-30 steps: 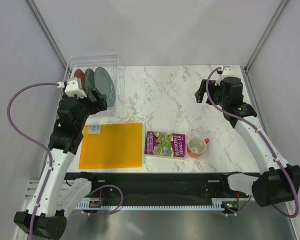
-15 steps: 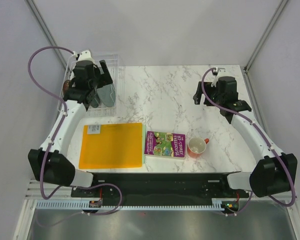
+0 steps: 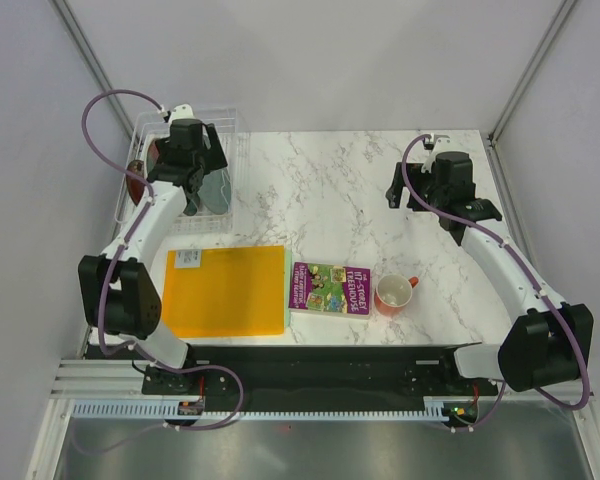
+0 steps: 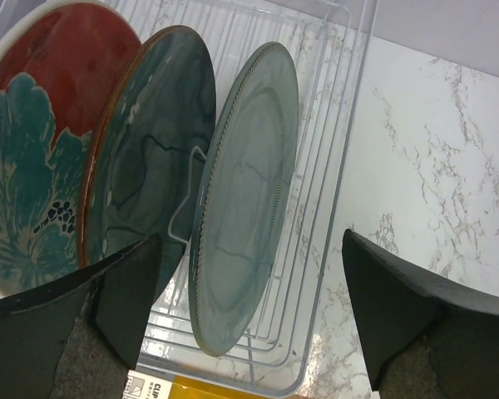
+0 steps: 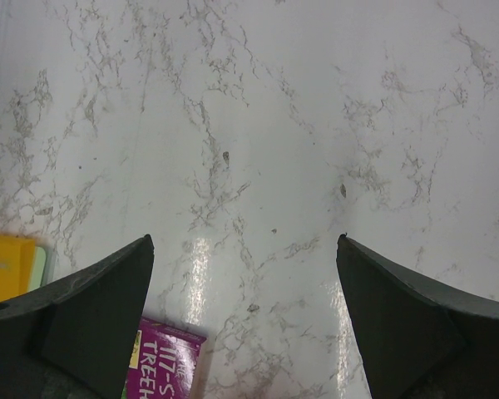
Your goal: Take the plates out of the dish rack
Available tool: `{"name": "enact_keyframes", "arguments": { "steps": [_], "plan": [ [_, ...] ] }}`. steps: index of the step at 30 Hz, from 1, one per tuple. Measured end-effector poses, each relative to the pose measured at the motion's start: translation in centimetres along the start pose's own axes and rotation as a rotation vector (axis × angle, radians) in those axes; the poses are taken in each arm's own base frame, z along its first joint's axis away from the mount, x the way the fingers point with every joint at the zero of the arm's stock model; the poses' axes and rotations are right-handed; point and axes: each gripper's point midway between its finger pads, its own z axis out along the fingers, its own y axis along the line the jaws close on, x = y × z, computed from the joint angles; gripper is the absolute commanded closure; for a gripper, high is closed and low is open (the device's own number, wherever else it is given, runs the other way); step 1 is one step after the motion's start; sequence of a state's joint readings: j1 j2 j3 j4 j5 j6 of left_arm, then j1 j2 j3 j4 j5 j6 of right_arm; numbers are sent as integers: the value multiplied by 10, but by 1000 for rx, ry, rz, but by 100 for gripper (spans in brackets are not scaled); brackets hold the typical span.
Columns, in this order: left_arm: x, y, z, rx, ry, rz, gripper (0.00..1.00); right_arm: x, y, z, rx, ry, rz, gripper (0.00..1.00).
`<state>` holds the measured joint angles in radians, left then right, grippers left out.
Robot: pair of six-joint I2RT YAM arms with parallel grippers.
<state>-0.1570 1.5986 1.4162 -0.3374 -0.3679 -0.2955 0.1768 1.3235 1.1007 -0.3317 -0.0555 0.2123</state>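
Four plates stand on edge in the clear dish rack [image 4: 337,208] at the table's far left. They are a red-brown plate, a red plate with a teal pattern [image 4: 41,141], a dark teal plate [image 4: 150,150] and a grey-green plate [image 4: 249,183]. My left gripper [image 4: 250,238] hovers open above them, and the grey-green plate's lower part shows between its fingers, untouched. From above, the left gripper [image 3: 195,172] covers part of the dish rack [image 3: 238,150]. My right gripper [image 3: 395,190] stands open over bare marble at the far right; the right wrist view shows nothing between the right gripper's [image 5: 245,241] fingers.
An orange mat [image 3: 225,290] lies in front of the rack. A purple book [image 3: 330,288] and an orange-red mug [image 3: 392,293] sit to its right. The book's corner [image 5: 162,366] shows under the right gripper. A slanted frame post stands by each of the table's two back corners.
My left arm has swung from the rack's near side down and back, so its gripper now hangs over the plates. The right arm has barely shifted.
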Motion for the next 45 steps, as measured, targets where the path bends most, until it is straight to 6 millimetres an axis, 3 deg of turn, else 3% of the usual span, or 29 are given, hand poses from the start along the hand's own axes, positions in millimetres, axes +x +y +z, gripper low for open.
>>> {"name": "enact_keyframes", "arguments": {
  "steps": [5,8,10,11,12,23,32,37,45],
  "plan": [
    [11,4,19,-28,24,5,14,0,0,0,0,1,-3,2],
    [21,7,31,-53,43,8,37,1,0,0,1,2,-5,2],
    [26,8,37,-59,48,7,62,1,-1,0,3,3,-7,2],
    [27,8,38,-60,45,4,84,1,-1,0,4,4,-7,2],
    [27,11,39,-73,43,9,98,1,-1,0,5,5,-7,2],
    [25,12,41,-70,19,58,98,8,-4,7,14,30,-5,2],
    [20,1,29,-90,7,126,98,15,-9,9,40,51,-4,2],
    [-5,-6,9,-104,-40,170,98,15,-9,9,41,54,-4,2],
    [-65,-9,-37,-103,-171,164,98,16,-9,8,42,58,-4,2]
  ]
}}
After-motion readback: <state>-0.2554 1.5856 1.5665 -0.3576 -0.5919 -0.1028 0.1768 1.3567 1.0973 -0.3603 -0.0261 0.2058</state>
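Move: The pale green plate stands on edge in the rack under my open left hand, its middle about 12 cm below, some 2 cm ahead and 1 cm left. The dark green plate is about 7 cm to my left and 3 cm ahead, the leaf-patterned red plate 13 cm left and 4 cm ahead. The rack's right wall runs some 7 cm to my right, 2 cm ahead. From my right hand, the pale plate lies about 46 cm left, 8 cm ahead and 9 cm lower. I sink my left hand about 4 cm, easing slightly forward and left, so the fingers straddle the pale green plate, then close them and pinch its upper rim. Holding there briefly, I drift a little right and draw the plate up roughly 12 cm out of the rack, coming back about 2 cm, the hand's left side rolling up some 10 degrees and its tips lifting slightly. ##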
